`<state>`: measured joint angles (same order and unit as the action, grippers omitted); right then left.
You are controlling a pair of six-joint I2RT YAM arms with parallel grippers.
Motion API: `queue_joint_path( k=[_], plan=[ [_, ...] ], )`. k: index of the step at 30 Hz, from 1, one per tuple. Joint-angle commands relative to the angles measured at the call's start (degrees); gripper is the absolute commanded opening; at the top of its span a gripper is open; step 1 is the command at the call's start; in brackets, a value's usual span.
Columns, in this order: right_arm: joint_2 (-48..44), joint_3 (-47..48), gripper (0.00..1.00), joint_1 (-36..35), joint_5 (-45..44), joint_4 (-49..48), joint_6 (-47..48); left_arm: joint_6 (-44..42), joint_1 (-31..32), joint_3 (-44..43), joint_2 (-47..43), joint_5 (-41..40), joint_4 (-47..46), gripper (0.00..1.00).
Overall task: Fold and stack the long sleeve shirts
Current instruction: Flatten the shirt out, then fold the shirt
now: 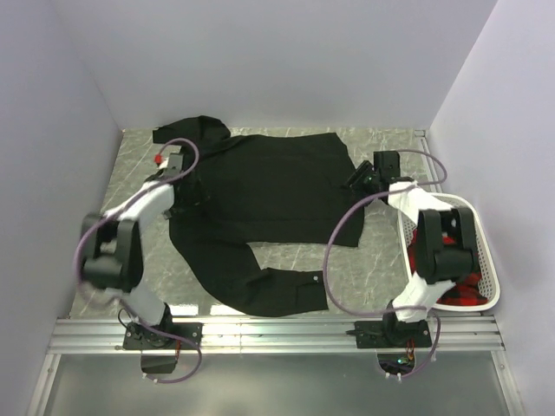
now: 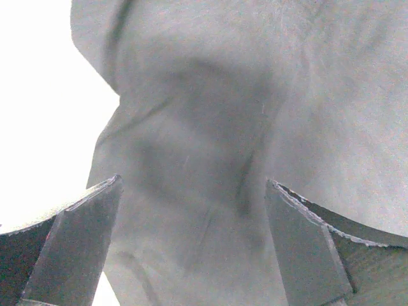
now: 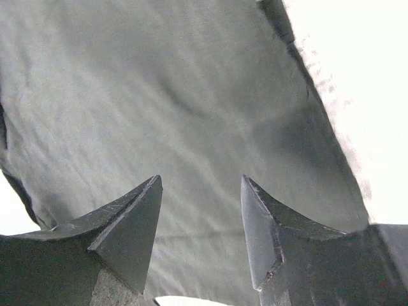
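Note:
One long sleeve shirt [image 1: 260, 182], plain black, lies spread flat across the table. One sleeve curls round toward the near edge [image 1: 269, 290]; the other bunches at the far left. My left gripper [image 1: 186, 186] hovers over the shirt's left side. In the left wrist view it [image 2: 193, 182] is open wide, with wrinkled cloth [image 2: 210, 95] below and nothing between its fingers. My right gripper [image 1: 354, 184] is at the shirt's right edge. The right wrist view shows it [image 3: 201, 178] open above smooth cloth [image 3: 159, 95], holding nothing.
A white basket [image 1: 486, 251] with a red garment [image 1: 464, 295] inside stands at the right, beside the right arm. Walls close in the table on the left, back and right. Grey marbled tabletop [image 1: 373, 260] shows between the shirt and the basket.

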<state>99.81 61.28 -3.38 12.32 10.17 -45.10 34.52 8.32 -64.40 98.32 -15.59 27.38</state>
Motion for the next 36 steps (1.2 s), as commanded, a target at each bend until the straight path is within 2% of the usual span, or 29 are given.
queue_joint_path(
  k=[1, 4, 8, 12, 14, 20, 30, 34, 36],
  plan=[
    [-9.53, -2.81, 0.60, -1.10, -4.05, 1.86, 4.40, 3.88, -0.14, 4.97, -13.49, -2.86, -1.54, 0.99],
    [-15.77, -6.50, 0.61, -1.63, -5.90, 3.18, 5.81, 6.16, -0.84, 10.93, -20.70, -2.60, -1.18, 0.99],
    [-24.20, -11.96, 0.61, -2.86, -6.43, 3.63, 7.13, 10.73, -3.13, 20.69, -27.90, 1.86, -3.19, 0.99],
    [-29.30, -16.53, 0.61, -2.86, -5.02, 4.50, 7.39, 13.72, -7.87, 26.59, -32.22, 8.90, -4.96, 0.98],
    [-31.25, -19.43, 0.61, -2.86, -4.67, 4.77, 7.66, 14.26, -9.45, 28.10, -33.63, 8.39, -5.40, 0.98],
    [-36.61, -24.27, 0.61, -2.86, -4.50, 4.33, 7.84, 14.78, -9.90, 29.51, -29.52, 10.58, -8.47, 0.97],
    [-35.30, -24.01, 0.61, -2.86, -3.35, 3.80, 8.19, 15.05, -9.90, 27.66, -21.95, 10.59, -9.36, 0.88],
    [-34.60, -23.75, 0.61, -2.95, -2.74, 3.54, 8.36, 14.70, -9.90, 27.75, -20.63, 10.67, -9.01, 0.76],
    [-34.33, -23.66, 0.61, -2.86, -2.74, 3.45, 8.45, 14.61, -9.81, 27.66, -19.75, 10.76, -8.92, 0.66]
  ],
)
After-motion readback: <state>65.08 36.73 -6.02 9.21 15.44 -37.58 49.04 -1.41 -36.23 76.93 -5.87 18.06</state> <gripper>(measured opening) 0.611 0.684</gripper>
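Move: The near shoulder of the shirt, where the near sleeve starts, lies about 10 cm back from the left hand, 2 cm to its left and 4 cm below; from that hand the near armpit is also some 10 cm back but 17 cm to the right. The shirt's near hem corner sits roughly 14 cm straight back from the right hand, 5 cm lower, with the near cuff some 27 cm back and 11 cm left of that hand, and the basket's middle about 17 cm back and 27 cm right. Lift the open left gripper about 7 cm off the shirt, swing it back and slightly left, and lower it onto the near shoulder, turning it some 15 degrees counter-clockwise and rolling its left side down; ease the fingers about a third shut on the cloth. Meanwhile raise the right gripper, draw it back about 13 cm along the hem to just above the near corner, and hold it there, still part open. ##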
